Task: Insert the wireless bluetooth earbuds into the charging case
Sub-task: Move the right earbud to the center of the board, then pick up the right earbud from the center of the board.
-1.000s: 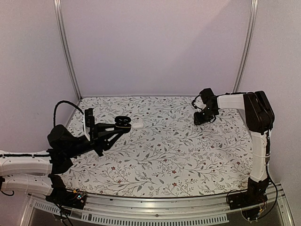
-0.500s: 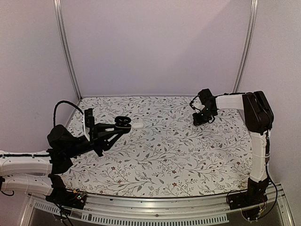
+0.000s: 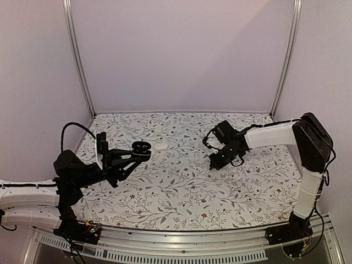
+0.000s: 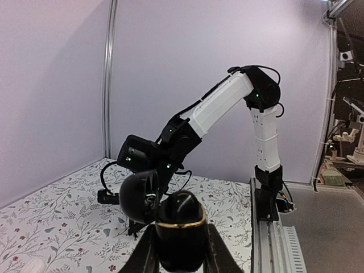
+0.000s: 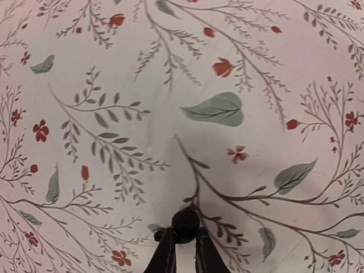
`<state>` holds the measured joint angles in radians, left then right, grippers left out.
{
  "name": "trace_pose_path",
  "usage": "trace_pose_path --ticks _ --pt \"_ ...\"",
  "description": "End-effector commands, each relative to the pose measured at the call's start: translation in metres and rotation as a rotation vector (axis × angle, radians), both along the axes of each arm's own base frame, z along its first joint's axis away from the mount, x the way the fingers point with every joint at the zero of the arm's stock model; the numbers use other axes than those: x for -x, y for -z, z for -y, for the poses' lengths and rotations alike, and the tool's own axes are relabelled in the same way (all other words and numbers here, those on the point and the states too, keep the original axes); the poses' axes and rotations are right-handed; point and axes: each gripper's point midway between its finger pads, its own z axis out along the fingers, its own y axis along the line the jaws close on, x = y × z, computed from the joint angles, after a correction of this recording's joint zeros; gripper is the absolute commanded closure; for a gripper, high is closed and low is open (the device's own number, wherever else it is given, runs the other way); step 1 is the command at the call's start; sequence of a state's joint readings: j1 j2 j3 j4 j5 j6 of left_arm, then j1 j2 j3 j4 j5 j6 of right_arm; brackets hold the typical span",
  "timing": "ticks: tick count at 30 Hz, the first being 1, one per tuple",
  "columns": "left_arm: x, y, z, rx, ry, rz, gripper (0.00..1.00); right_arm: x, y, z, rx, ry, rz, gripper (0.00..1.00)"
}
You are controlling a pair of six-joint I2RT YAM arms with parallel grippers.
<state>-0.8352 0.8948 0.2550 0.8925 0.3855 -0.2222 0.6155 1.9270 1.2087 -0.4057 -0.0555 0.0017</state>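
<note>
My left gripper (image 4: 181,257) is shut on the black charging case (image 4: 181,230), holding it up off the table with its lid (image 4: 138,196) swung open toward the back. From above, that case (image 3: 142,148) sits at the tip of the left gripper (image 3: 136,154), over the table's left side. My right gripper (image 5: 182,238) points down at the cloth, shut on one tiny black earbud (image 5: 186,223) pinched at its fingertips. In the top view the right gripper (image 3: 215,163) hangs right of centre, well apart from the case. No other earbud shows.
A white pebble-shaped case (image 3: 161,146) lies on the floral tablecloth (image 3: 181,192) just right of the held black case; it also shows as a white case (image 4: 31,266) in the left wrist view. Metal frame posts (image 3: 77,60) stand at the back corners.
The right arm has swung from the back right toward the table's middle, its jaws narrowing. The left arm has shifted only slightly, still holding the case.
</note>
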Motion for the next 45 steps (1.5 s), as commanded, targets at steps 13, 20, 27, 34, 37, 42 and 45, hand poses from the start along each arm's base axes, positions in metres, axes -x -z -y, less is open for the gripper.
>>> trace_pose_path --ticks 13,20,27,34,37,42,45 --pt "0.009 0.019 -0.009 -0.027 0.015 -0.017 1.0 0.102 -0.008 -0.051 -0.002 -0.108 -0.087 0.86" --pt "0.018 0.022 -0.007 -0.045 0.059 0.021 1.0 0.099 -0.033 -0.066 -0.074 -0.135 -0.073 0.73" --pt "0.069 0.025 -0.001 -0.057 0.249 0.243 1.0 0.099 -0.057 -0.08 -0.16 -0.201 -0.094 0.62" --pt "0.088 0.018 -0.003 -0.055 0.284 0.368 1.0 0.099 -0.069 -0.076 -0.201 -0.243 -0.116 0.59" --pt "0.096 0.019 -0.003 -0.055 0.313 0.395 1.0 0.103 -0.071 -0.076 -0.214 -0.267 -0.136 0.58" --pt "0.103 0.024 -0.001 -0.071 0.336 0.417 1.0 0.107 -0.071 -0.077 -0.209 -0.299 -0.156 0.57" --pt "0.107 0.023 -0.001 -0.07 0.347 0.43 1.0 0.107 -0.072 -0.077 -0.205 -0.303 -0.158 0.57"
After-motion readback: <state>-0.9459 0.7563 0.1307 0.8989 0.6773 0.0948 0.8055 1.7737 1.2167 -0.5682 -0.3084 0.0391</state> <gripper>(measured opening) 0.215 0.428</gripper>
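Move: The right hand already has the earbud pinched just above the board. The clear spot near the board's center where it is to go lies some 10 cm back, 5 cm to its left and about 1 cm lower. A white case lies about 12 cm ahead and 22 cm left of this hand, at board height; the charging case held by the left hand is roughly 19 cm back, 18 cm left and 26 cm up. From the left hand, the spot is about 9 cm ahead, 12 cm right and 27 cm below. Still pinching the earbud, the right hand sweeps about 10 cm back and 5 cm left, low over the board and sinking slightly, stops at the center spot, opens to let go of the earbud, then rises some 5 cm, drifting a little left with a slight tilt. The left hand keeps its grip on the charging case and draws it back nearly 10 cm, turning some 30 degrees, partly clockwise. ##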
